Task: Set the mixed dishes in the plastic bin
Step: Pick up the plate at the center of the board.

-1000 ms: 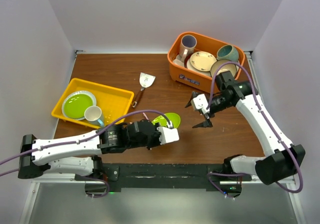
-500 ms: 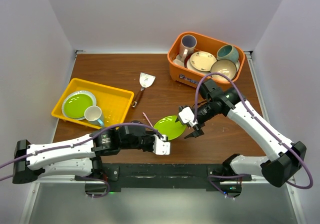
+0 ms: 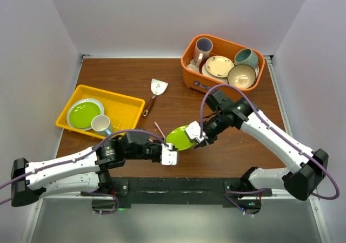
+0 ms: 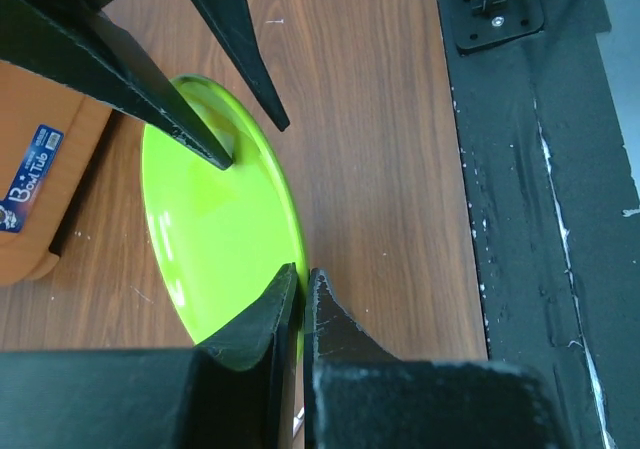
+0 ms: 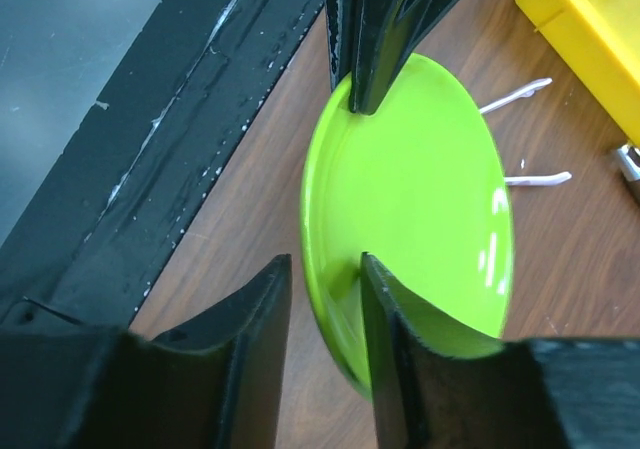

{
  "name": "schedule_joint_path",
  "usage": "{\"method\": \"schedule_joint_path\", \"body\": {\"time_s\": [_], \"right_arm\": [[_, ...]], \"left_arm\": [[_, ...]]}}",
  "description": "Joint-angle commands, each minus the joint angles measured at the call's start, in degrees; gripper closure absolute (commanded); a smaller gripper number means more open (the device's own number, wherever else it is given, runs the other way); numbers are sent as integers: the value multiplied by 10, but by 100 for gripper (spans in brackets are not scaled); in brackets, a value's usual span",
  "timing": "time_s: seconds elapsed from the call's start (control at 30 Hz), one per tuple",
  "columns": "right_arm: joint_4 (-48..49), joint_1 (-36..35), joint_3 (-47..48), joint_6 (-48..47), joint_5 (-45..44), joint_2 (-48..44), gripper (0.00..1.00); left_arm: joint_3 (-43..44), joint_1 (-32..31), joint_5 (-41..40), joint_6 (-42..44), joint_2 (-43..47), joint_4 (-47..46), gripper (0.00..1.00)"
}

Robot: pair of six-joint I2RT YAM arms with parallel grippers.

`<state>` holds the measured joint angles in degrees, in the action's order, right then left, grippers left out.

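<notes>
A lime-green plate (image 3: 179,138) hangs tilted on edge well above the wooden table, between both arms. My left gripper (image 3: 171,148) (image 4: 298,291) is shut on its near rim. My right gripper (image 3: 193,136) (image 5: 322,269) straddles the opposite rim: the inner finger (image 5: 385,299) lies against the plate's face (image 5: 425,184), and a gap remains between the outer finger and the rim. The plastic bin (image 3: 190,74) stands at the back right, holding a lavender mug (image 3: 204,47), a cream plate (image 3: 219,66), a teal mug (image 3: 246,56) and a bronze bowl (image 3: 241,76).
A yellow tray (image 3: 120,101) on the left holds a green plate (image 3: 85,114) and a white mug (image 3: 100,124). A metal spatula (image 3: 155,90) lies mid-table. Thin pink tongs (image 3: 159,128) rest beside the held plate. The black table edge runs on the near side of it.
The right arm swung left to the plate and its jaws narrowed around the far rim. The left arm turned the plate almost on the spot, tilting it more upright.
</notes>
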<state>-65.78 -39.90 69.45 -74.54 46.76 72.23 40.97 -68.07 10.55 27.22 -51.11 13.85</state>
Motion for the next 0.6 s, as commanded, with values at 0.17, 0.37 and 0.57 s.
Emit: {"method": "schedule_joint_path", "body": {"time_s": [0.17,0.37,0.57], "right_arm": [[0,-19,33,11,-30,12,100],[-10,-19,67,17,-47,4,100],[12,-17,124,84,-121,-2,100]], "left_arm": [[-24,25,41,-7,31,-84,100],[-57,29,-21,-38,66,-151,82],[-85,29,-104,-74,129,-189,30]]}}
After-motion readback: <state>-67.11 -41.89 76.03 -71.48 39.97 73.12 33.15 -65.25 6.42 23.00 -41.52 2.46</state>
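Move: The left gripper still pinches the green plate by its near rim; the plate's middle lies about 4 cm ahead, 4 cm to the right and slightly below it. From the right gripper, whose parted fingers already straddle the rim, that middle is some 3 cm ahead, 5 cm left and 3 cm lower. On the board, the tongs lie roughly 8 cm ahead and 6 cm left of the left gripper, the yellow basket around 20 cm ahead and 32 cm left. Hold both grippers nearly in place while the right one shuts on the rim, then open the left fingers just over halfway and draw them off the plate, up about 3 cm, forward and left, tipping the fingertips up some 15 degrees. Keep the right grip closed and lift the plate about 2 cm, easing forward. ##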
